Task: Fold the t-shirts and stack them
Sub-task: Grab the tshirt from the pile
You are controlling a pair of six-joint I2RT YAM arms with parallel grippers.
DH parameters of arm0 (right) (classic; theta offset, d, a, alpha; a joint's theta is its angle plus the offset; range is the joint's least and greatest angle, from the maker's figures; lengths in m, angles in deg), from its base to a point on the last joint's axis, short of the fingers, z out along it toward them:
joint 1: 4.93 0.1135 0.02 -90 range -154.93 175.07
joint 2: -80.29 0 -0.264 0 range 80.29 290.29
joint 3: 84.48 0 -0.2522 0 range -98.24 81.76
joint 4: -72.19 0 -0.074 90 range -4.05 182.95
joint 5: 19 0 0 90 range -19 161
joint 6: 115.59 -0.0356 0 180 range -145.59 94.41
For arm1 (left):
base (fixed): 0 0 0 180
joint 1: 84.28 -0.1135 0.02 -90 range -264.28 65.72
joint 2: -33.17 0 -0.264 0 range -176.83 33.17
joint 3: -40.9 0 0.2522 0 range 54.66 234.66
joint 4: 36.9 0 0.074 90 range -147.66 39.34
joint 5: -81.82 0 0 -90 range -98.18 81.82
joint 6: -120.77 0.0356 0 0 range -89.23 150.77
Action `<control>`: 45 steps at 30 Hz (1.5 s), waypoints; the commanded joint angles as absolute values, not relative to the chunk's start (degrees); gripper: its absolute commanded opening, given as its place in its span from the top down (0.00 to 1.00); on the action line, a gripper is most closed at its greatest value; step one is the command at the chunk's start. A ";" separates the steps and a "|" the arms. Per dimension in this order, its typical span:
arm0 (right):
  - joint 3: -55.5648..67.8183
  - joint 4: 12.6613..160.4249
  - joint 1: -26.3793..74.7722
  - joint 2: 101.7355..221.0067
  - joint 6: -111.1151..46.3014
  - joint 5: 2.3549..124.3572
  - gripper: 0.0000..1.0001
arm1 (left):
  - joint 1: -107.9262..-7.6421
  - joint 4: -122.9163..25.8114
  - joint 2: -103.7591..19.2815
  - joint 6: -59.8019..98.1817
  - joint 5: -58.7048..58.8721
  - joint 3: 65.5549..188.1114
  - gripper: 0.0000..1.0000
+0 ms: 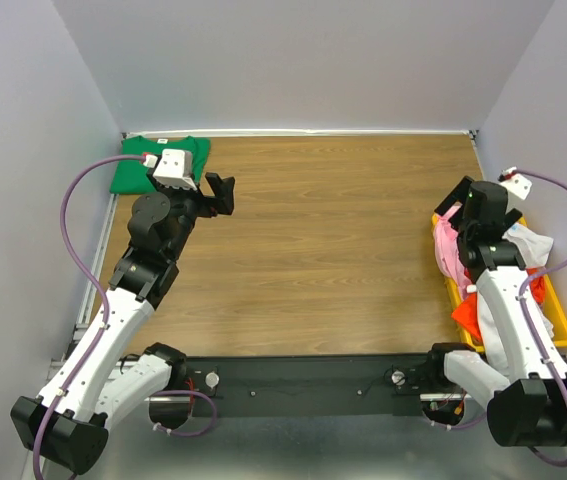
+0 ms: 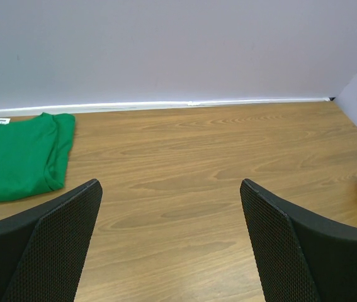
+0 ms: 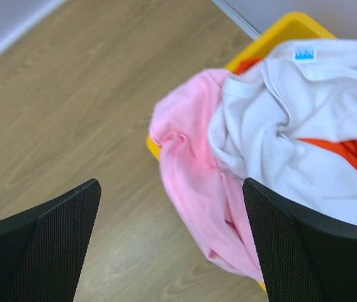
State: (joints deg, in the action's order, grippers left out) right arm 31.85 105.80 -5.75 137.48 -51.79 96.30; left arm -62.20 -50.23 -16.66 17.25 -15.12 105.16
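A folded green t-shirt [image 1: 135, 166] lies flat in the table's far left corner; in the left wrist view the green t-shirt [image 2: 14, 157] shows a small white neck label. My left gripper [image 1: 221, 192] hovers just right of it, open and empty [image 2: 170, 207]. At the right edge, a pink t-shirt [image 3: 191, 170], a white t-shirt [image 3: 291, 119] and an orange-red t-shirt [image 3: 354, 154] lie crumpled in a yellow bin [image 3: 285, 31], the pink one spilling over its rim. My right gripper [image 3: 172, 207] hangs open above the pink t-shirt [image 1: 447, 250], holding nothing.
The yellow bin [image 1: 561, 320] stands against the right wall. Pale walls close in the wooden table [image 1: 333, 240] on the left, back and right. Both arm bases sit on a black rail [image 1: 303, 385] at the near edge.
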 commanded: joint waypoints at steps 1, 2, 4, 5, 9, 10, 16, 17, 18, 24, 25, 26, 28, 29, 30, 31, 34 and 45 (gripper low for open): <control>35.08 109.06 -6.07 137.15 -55.20 103.60 0.00 | -62.49 -49.69 -16.32 16.62 -13.54 104.76 0.02; 35.26 109.06 -6.25 137.59 -55.56 104.39 0.00 | -62.57 -49.69 -16.14 16.53 -13.28 104.76 0.02; 35.62 109.06 -6.69 138.73 -57.31 104.83 0.00 | -62.57 -49.52 -15.88 16.36 -13.10 104.67 0.02; 35.53 108.98 -6.95 140.22 -57.76 104.92 0.00 | -62.57 -49.43 -15.96 16.44 -13.01 104.59 0.02; 34.92 108.80 -9.40 144.78 -58.99 106.68 0.00 | -62.49 -49.43 -15.79 16.18 -12.49 104.59 0.02; 34.74 108.71 -10.11 145.50 -58.99 106.59 0.00 | -62.57 -49.43 -15.79 16.18 -12.40 104.50 0.02; 35.35 107.13 -13.54 147.79 -59.87 105.36 0.00 | -62.49 -49.34 -15.52 16.79 -12.83 104.50 0.02; 35.62 106.61 -13.72 148.40 -59.78 105.71 0.00 | -62.49 -49.34 -15.44 16.79 -12.84 104.50 0.02; 35.88 106.08 -14.07 148.75 -59.52 105.89 0.00 | -62.49 -49.34 -15.35 16.79 -12.84 104.50 0.02; 37.90 101.86 -19.16 151.91 -59.43 101.41 0.07 | -62.49 -49.42 -15.26 17.32 -13.27 104.59 0.02; 37.82 101.68 -19.34 152.36 -59.26 101.41 0.09 | -62.49 -49.51 -15.26 17.24 -13.62 104.50 0.02; 37.64 101.51 -19.34 152.62 -58.56 101.67 0.11 | -62.49 -49.60 -15.09 17.32 -13.80 104.59 0.02; 37.38 100.63 -19.61 153.06 -57.68 101.58 0.20 | -62.57 -49.60 -15.00 17.50 -14.15 104.59 0.02; 37.29 100.36 -19.78 153.15 -57.41 101.32 0.23 | -62.57 -49.69 -15.00 17.50 -14.33 104.67 0.02; 37.20 100.01 -20.05 153.24 -57.32 100.80 0.27 | -62.57 -49.69 -15.00 17.50 -14.42 104.67 0.02; 37.11 99.75 -20.57 153.41 -57.32 100.18 0.36 | -62.57 -49.69 -15.17 17.67 -14.50 104.67 0.02; 36.24 99.48 -20.93 153.77 -56.88 99.29 0.79 | -62.57 -49.86 -15.17 17.67 -14.59 104.76 0.02; 29.66 101.33 -20.84 141.04 -52.32 93.50 1.00 | -62.58 -49.95 -15.43 17.76 -15.21 104.76 0.02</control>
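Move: For the right hand, the fold of the white t-shirt to be gripped lies about 9 cm to its right, 2 cm back and some 12 cm below. The pink t-shirt stands beside that fold, only about 2 cm right of the hand and 1 cm back, equally low. Orange cloth shows about 17 cm to the right and 8 cm back, some 14 cm down. From the left hand, the white fold lies roughly 64 cm right, 2 cm back and 24 cm below. The right fingers pinch a fold of the white t-shirt just beside the pink one, closing from wide open to nearly shut. To get there the open hand sinks about 11 cm and swings about 9 cm right, past the pink t-shirt, tipping down and turning some 20 degrees clockwise. With the fold gripped, the hand starts up, rising about 3 cm and tipping part of the way back. ##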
